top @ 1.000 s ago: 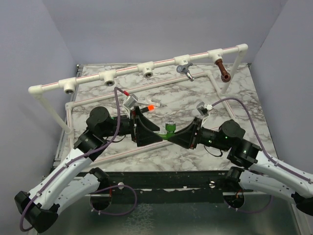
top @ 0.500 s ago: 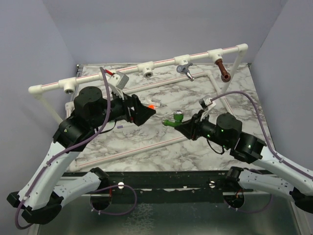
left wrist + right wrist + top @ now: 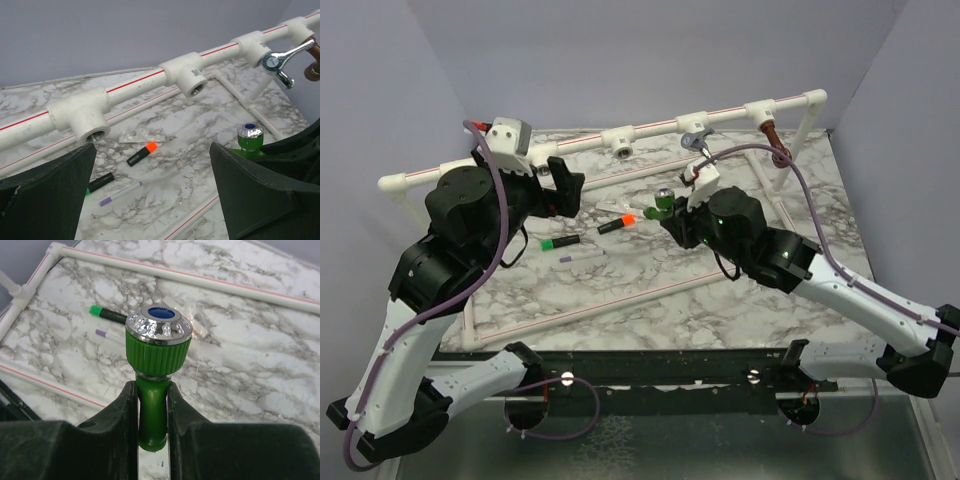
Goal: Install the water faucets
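Note:
My right gripper (image 3: pixel 668 214) (image 3: pixel 152 388) is shut on the stem of the bright green faucet (image 3: pixel 663 203) (image 3: pixel 157 356), whose chrome-rimmed blue-topped knob points up. It hangs above the marble, a little in front of the white pipe rail (image 3: pixel 575 147). The left wrist view catches the green faucet (image 3: pixel 249 138) at its right edge. My left gripper (image 3: pixel 565 184) (image 3: pixel 152 148) is open and empty, left of it, facing the free tee fittings (image 3: pixel 192 78). A chrome faucet (image 3: pixel 697 144) (image 3: pixel 280 62) and a copper-brown faucet (image 3: pixel 776 142) hang from the rail at the right.
On the marble between the arms lie an orange-capped marker (image 3: pixel 620 222) (image 3: pixel 141 153), a green-capped marker (image 3: pixel 560 243), a purple pen (image 3: pixel 582 257) and a clear plastic bag (image 3: pixel 142 135). A low white pipe frame (image 3: pixel 620 296) borders the tabletop.
The two grippers were together at the green faucet near the table's middle. The left has drawn back up to the left; the right has carried the faucet toward the rail.

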`<state>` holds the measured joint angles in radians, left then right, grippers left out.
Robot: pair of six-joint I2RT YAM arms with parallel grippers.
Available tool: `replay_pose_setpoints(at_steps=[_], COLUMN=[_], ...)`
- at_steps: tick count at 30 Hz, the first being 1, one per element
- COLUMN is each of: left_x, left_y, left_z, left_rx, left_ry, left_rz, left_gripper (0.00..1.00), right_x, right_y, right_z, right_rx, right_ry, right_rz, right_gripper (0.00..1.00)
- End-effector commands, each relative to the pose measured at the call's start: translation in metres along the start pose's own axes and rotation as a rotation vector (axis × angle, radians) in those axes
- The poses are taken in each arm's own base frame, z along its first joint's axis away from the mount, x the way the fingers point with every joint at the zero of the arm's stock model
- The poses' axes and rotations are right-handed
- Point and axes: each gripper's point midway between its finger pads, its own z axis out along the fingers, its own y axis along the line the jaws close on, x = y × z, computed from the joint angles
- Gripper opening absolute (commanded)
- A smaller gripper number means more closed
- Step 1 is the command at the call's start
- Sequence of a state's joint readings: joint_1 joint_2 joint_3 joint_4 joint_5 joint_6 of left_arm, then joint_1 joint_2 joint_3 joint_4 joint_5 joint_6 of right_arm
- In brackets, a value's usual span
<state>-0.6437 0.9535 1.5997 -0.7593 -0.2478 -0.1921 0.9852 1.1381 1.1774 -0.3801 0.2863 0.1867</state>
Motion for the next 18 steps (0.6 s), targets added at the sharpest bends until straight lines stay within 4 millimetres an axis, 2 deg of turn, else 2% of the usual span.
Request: replay_pose_setpoints(at_steps=[1, 8, 18], left_x=[-0.004, -0.01, 0.0], left_y=[0.033, 0.051, 0.067], left_z=[-0.009, -0.02, -0.02], left_rx=[-0.172, -0.256, -0.33], left_ry=[0.003, -0.021, 0.01], left_rz=[0.067, 0.103, 0.181], left_gripper=[0.97, 0.97, 0.97], right_x=[-0.022, -0.039, -0.053], right_y=[-0.014, -0.016, -0.038], right_z=[0.018, 0.051, 0.088], right_rx=[0.116, 0.205, 0.349], right_ry=[0.015, 0.07, 0.126], right_rz=[-0.097, -0.142, -0.197], right_gripper=[0.0, 0.0, 0.0])
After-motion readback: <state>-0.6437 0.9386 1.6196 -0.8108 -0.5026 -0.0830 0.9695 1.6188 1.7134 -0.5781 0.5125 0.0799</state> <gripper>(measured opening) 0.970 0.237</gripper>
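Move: The right hand holds the green faucet by its lower body, chrome end up. The empty middle tee of the raised pipe, where it is headed, lies about 13 cm ahead of this hand, 9 cm to its left and 5 cm higher. The chrome faucet hangs some 14 cm ahead and 4 cm right at similar height. From the empty left hand, the middle tee is roughly 9 cm ahead, 9 cm right and 6 cm lower. Forward and to the left, some 9 cm out and 4 cm across with a small early rise, the right hand carries the pinched green faucet towards the middle tee, rolling its left side down about 15 degrees while turning slightly clockwise; the leftward part fades towards the end. The left hand, fingers still wide open, draws about 5 cm left away from that tee, turning counter-clockwise. ##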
